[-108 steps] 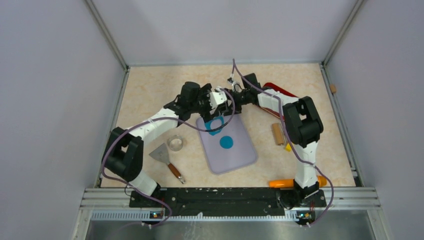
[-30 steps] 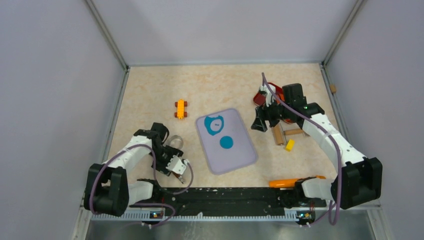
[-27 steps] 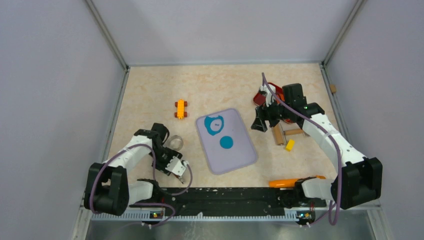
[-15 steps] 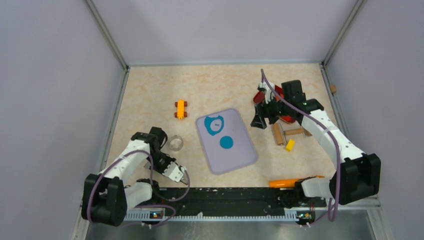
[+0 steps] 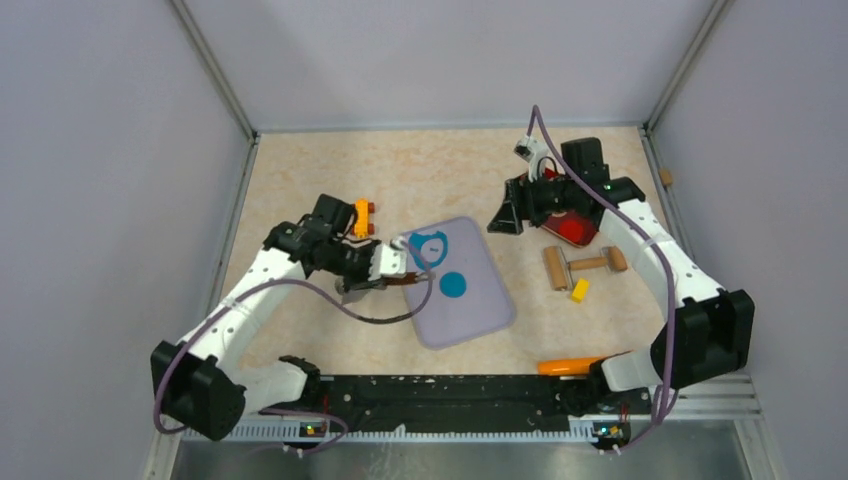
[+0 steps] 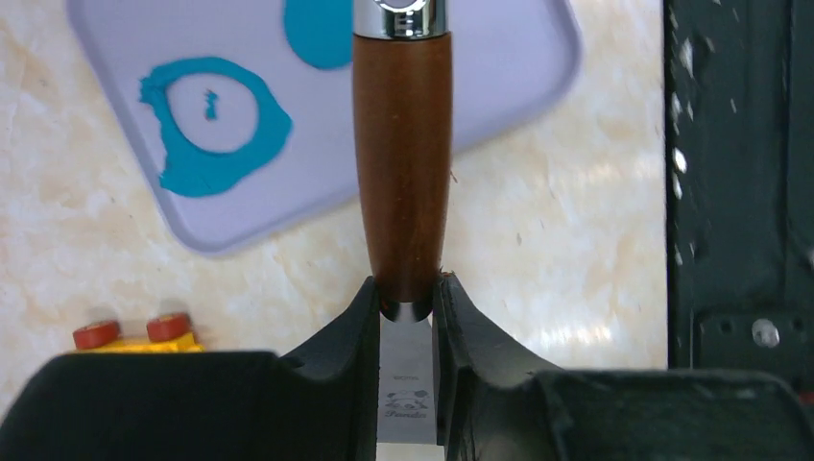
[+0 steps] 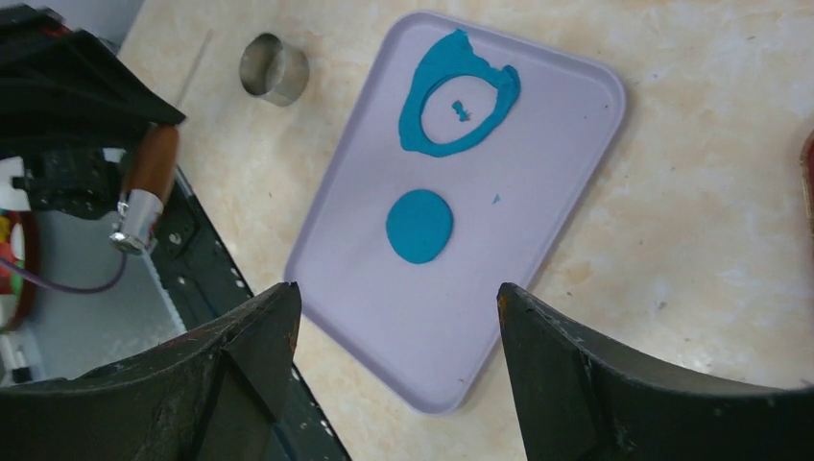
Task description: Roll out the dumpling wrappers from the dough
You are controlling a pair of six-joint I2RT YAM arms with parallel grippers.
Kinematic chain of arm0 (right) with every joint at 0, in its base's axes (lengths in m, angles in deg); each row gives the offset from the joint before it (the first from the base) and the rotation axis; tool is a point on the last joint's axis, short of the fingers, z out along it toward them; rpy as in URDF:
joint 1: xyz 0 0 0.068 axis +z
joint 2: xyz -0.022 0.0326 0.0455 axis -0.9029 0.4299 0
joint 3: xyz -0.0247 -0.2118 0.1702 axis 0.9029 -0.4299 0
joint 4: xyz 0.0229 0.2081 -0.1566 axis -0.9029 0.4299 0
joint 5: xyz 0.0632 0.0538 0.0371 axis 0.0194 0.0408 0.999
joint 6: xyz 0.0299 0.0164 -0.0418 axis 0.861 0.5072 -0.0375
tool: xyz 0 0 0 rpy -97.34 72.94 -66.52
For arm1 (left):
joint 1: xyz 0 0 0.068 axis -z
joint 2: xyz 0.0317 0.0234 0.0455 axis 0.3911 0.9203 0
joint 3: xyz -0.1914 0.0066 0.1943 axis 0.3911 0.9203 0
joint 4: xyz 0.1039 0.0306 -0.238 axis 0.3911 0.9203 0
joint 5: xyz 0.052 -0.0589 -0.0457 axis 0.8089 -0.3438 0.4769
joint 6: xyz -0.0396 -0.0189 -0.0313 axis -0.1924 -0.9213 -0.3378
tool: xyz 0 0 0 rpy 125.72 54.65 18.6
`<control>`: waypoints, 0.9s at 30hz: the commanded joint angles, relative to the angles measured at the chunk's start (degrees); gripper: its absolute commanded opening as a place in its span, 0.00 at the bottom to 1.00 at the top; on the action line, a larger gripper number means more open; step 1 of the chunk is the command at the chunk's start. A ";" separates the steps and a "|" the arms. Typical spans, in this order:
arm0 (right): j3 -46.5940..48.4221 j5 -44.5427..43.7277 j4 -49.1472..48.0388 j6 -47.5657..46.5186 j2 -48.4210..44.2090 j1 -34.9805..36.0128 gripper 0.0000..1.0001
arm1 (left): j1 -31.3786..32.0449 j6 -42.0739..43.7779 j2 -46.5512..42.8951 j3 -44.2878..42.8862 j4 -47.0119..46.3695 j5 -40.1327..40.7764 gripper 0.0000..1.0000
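A lavender mat [image 5: 480, 310] holds the dough [image 5: 418, 252], a teal ring with a round hole cut out of it. Below it lies one dumpling wrapper [image 5: 453, 285], a flat teal disc. My left gripper [image 5: 392, 270] hovers at the mat's left edge, shut on a scraper. In the left wrist view its fingers clamp where the metal blade [image 6: 407, 384] meets the brown wooden handle [image 6: 401, 163], which points toward the mat [image 6: 509, 58] and the dough ring [image 6: 206, 178]. My right gripper [image 7: 395, 293] hangs open and empty above the mat's right side, with the disc [image 7: 418, 226] and ring [image 7: 411, 120] below it.
A tan wooden roller [image 5: 580, 265] and a yellow block [image 5: 578, 291] lie right of the mat, near a red dish [image 5: 572, 228]. A metal ring cutter [image 7: 275, 67] stands left of the mat. An orange toy car [image 5: 361, 218] sits behind the left arm. An orange tool [image 5: 570, 366] lies at the front edge.
My left gripper shut on the scraper near the front edge and carried it up to the mat's left side. My right gripper drew back from the roller, up and left.
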 commanded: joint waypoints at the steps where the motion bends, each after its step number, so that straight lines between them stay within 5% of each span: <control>1: 2.58 5.24 -8.36 12.29 2.80 -0.11 0.77 | 5.26 -32.14 6.69 -4.55 -23.77 -1.96 0.00; 8: -0.98 15.79 -24.75 29.06 7.47 0.02 0.80 | 10.50 -50.47 18.57 -12.26 -37.15 4.99 0.00; 20: 0.05 16.24 -22.63 27.31 12.91 3.67 0.80 | 15.22 -53.27 24.61 -17.71 -40.11 7.67 0.00; 27: 0.62 16.24 -21.57 26.14 13.91 4.38 0.72 | 15.66 -53.25 25.74 -18.72 -40.07 8.65 0.00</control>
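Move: The left hand holds the scraper by its neck. The open right gripper is its goal, about 25 cm to its right, 11 cm ahead and 6 cm higher. On the tray some 15 cm below the left hand, the dough ring lies 14 cm ahead and 11 cm right, the dough disc 6 cm ahead and 16 cm right. From the right hand, the scraper's handle is about 20 cm left, 11 cm back and 3 cm lower. Still pinching the scraper's neck, the left hand swings it right and forward over the tray, nearly 20 cm in all and slightly up, turning some 25 degrees counter-clockwise, then eases to a stop with the handle between the right fingers. The right hand comes about 7 cm left to meet it, rolling as its fingertips swing more to the left; its fingers stay wide apart. ##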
